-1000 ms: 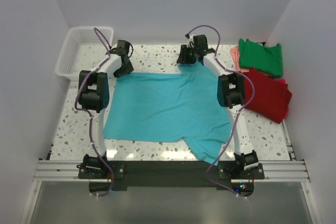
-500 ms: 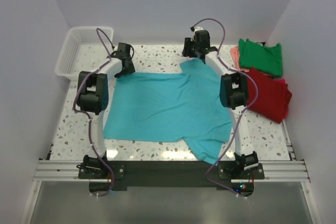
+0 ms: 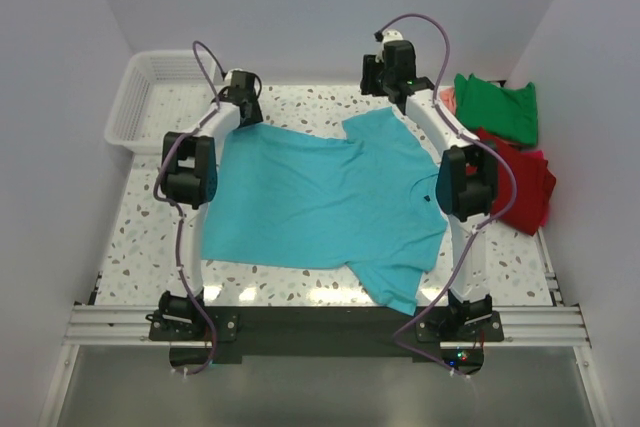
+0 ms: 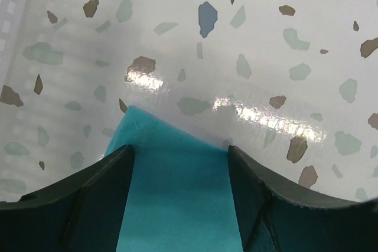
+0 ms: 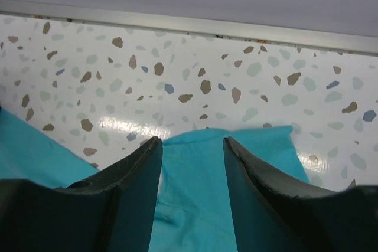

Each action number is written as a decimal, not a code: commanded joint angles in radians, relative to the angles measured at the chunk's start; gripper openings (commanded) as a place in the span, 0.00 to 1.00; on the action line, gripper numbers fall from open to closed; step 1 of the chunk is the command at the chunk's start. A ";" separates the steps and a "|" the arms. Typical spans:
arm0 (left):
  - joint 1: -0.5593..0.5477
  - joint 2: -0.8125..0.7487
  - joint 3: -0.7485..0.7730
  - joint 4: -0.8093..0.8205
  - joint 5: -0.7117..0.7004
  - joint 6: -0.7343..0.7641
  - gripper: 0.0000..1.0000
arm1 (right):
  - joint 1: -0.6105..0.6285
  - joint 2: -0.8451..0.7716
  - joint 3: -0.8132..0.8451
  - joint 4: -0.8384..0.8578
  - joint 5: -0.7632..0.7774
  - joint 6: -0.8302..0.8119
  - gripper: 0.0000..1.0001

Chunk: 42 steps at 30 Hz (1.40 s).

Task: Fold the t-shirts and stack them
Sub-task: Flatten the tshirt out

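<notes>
The turquoise t-shirt [image 3: 320,197] lies spread flat in the middle of the table. My left gripper [image 3: 244,103] presses down on its far left corner. In the left wrist view the gripper [image 4: 180,153] is open, and that corner [image 4: 177,193] lies on the table between the two fingers without being pinched. My right gripper [image 3: 388,75] is at the far sleeve. In the right wrist view it [image 5: 192,143] is open too, with the sleeve [image 5: 195,193] lying loose below the gap. Folded green [image 3: 497,107] and red [image 3: 520,182] t-shirts sit at the right, over a salmon-pink one [image 3: 449,105].
A white lattice basket [image 3: 135,97] stands at the far left corner. The back wall runs close behind both grippers. The right arm's elbow [image 3: 466,182] hangs over the turquoise shirt's right edge, next to the red shirt.
Both grippers have opened wider and drawn back toward the far wall. My left fingers have dragged the turquoise shirt's far left corner toward the far wall, and the sleeve now lies flat.
</notes>
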 commanded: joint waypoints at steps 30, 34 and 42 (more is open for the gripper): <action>-0.003 -0.056 -0.081 0.008 -0.031 -0.035 0.71 | -0.035 0.347 0.282 -0.382 0.162 -0.016 0.68; -0.003 -0.061 -0.072 0.008 -0.020 -0.029 0.71 | -0.050 0.412 0.386 -0.463 0.129 -0.016 0.78; -0.003 -0.040 -0.031 -0.005 0.013 -0.024 0.71 | -0.057 0.410 0.377 -0.448 0.177 -0.022 0.80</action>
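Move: The far edge of the turquoise t-shirt's sleeve lies about 16 cm below the right hand and 6 cm to its right, about level with it in reach. The pink cloth is roughly 22 cm to the right of that edge and 3 cm farther out; the green shirt is some 38 cm to the right of it, 1 cm farther out. From the left hand, already on the shirt's far left corner, the sleeve edge is about 43 cm right, 2 cm ahead, at nearly the same height. Right hand sinks about 15 cm onto the sleeve, tipping down and sliding right, fingers spreading; left keeps pinning the corner. ##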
